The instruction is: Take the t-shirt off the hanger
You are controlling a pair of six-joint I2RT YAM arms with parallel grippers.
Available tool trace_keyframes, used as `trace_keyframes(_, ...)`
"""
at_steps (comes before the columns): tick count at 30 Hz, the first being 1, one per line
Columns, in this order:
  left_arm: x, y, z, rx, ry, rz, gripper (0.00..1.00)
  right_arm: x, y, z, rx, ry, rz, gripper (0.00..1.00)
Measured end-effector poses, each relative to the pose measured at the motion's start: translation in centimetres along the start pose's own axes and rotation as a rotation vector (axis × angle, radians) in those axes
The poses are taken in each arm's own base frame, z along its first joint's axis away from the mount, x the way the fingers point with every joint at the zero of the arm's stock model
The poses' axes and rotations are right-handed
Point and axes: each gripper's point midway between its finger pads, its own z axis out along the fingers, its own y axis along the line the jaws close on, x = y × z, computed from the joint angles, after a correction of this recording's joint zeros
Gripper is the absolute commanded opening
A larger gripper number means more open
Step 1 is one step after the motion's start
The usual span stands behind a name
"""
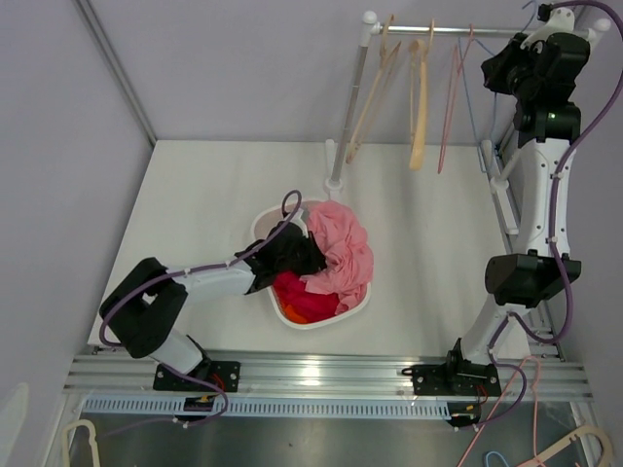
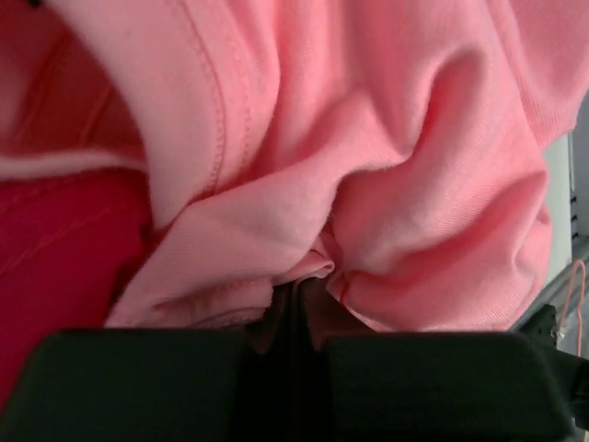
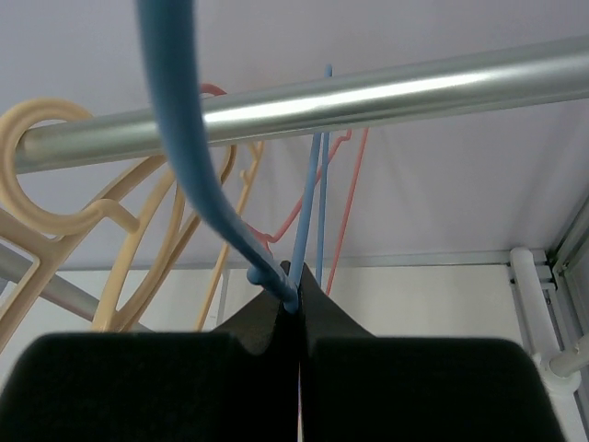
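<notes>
The pink t-shirt (image 1: 343, 245) lies bunched over a white basket (image 1: 261, 225) in the middle of the table and is off any hanger. My left gripper (image 1: 300, 256) reaches into the basket. In the left wrist view its jaws (image 2: 296, 299) are shut on a fold of the pink t-shirt (image 2: 386, 138). My right gripper (image 1: 504, 66) is up at the rail, shut on a thin blue hanger (image 1: 467, 73). In the right wrist view the blue hanger (image 3: 189, 147) passes in front of the rail (image 3: 386, 90), and its neck is pinched at my right gripper (image 3: 297, 296).
Red clothes (image 1: 304, 302) fill the basket under the t-shirt and also show in the left wrist view (image 2: 55, 244). Beige hangers (image 1: 419, 97) and a pink wire hanger (image 1: 450, 97) hang on the rail (image 1: 443, 29). The rail's post (image 1: 336, 180) stands just behind the basket.
</notes>
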Motion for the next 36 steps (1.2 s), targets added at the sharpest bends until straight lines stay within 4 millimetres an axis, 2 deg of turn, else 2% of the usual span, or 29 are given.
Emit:
trace_keyframes(1,0.0,-0.2,0.2,0.013,0.007,-0.009,0.58,-0.2,0.0,0.3,-0.004,-0.006,0.001,0.0)
trace_keyframes(3,0.0,-1.4,0.3,0.071,0.021,-0.035,0.79,-0.7,0.1,1.2,-0.015,-0.018,0.0,0.0)
trace_keyframes(4,-0.2,-2.0,0.1,0.095,0.018,-0.037,0.99,-1.1,0.1,1.7,-0.019,-0.03,-0.003,0.0)
trace_keyframes(7,-0.8,-3.6,-1.2,0.166,-0.002,-0.04,0.99,-0.6,-0.2,2.9,-0.02,-0.025,-0.002,0.0)
trace_keyframes(11,-1.2,-3.1,-3.9,0.149,-0.047,-0.016,0.99,1.3,-0.9,4.8,-0.013,0.009,0.02,0.0)
trace_keyframes(14,-2.3,-3.2,-7.3,0.14,-0.104,0.024,0.99,2.9,-1.5,6.2,-0.008,0.037,0.038,0.0)
trace_keyframes(18,-4.4,-4.2,-12.8,0.168,-0.222,0.074,0.99,5.5,-2.2,7.8,-0.001,0.09,0.071,0.0)
trace_keyframes(21,-5.3,-4.0,-16.0,0.169,-0.291,0.096,1.0,6.6,-2.4,8.4,-0.006,0.114,0.079,0.0)
trace_keyframes(24,-5.4,-3.5,-17.9,0.154,-0.322,0.107,1.0,7.0,-2.2,8.3,-0.009,0.123,0.085,0.14)
trace_keyframes(25,-5.4,-3.2,-18.3,0.148,-0.326,0.108,0.99,7.4,-2.1,8.0,-0.005,0.135,0.089,0.26)
trace_keyframes(27,-5.1,-2.6,-18.6,0.124,-0.325,0.11,1.0,8.8,-2.0,7.3,0.01,0.174,0.106,0.38)
trace_keyframes(28,-5.0,-2.3,-18.7,0.113,-0.32,0.111,0.99,9.7,-2.0,6.9,0.017,0.199,0.11,0.51)
trace_keyframes(30,-4.7,-1.7,-18.8,0.086,-0.314,0.114,0.99,11.0,-1.7,5.7,0.032,0.241,0.119,0.66)
trace_keyframes(31,-4.5,-1.2,-18.9,0.069,-0.309,0.119,0.99,11.4,-1.6,5.1,0.043,0.257,0.118,0.83)
trace_keyframes(33,-4.4,-0.7,-19.2,0.048,-0.313,0.132,0.99,11.3,-1.2,3.5,0.076,0.259,0.098,0.99)
trace_keyframes(36,-4.8,0.0,-20.5,0.023,-0.354,0.155,0.99,8.9,-0.1,0.1,0.124,0.201,0.042,1.0)
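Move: The left hand, shut on the pink t-shirt down in the basket, has the shirt's middle some 4 cm to its right and 2 cm ahead; the basket's centre is about 2 cm left and 3 cm below, the red shirt 6 cm back and 4 cm left. The right hand grips the blue hanger just below its hook; the rail is about 8 cm straight ahead, roughly level, with the pink hanger's hook on it 6 cm to the left and a wooden hanger's hook 13 cm left. The left fingers let go of the pink t-shirt, opening wide, then the hand lifts about 15 cm clear, drawing left and back while tipping up some 20 degrees. The right hand, still pinching the blue hanger, carries it forward about 8 cm to the rail, sinking as much to hook it on, then opens wide and backs off underneath. ##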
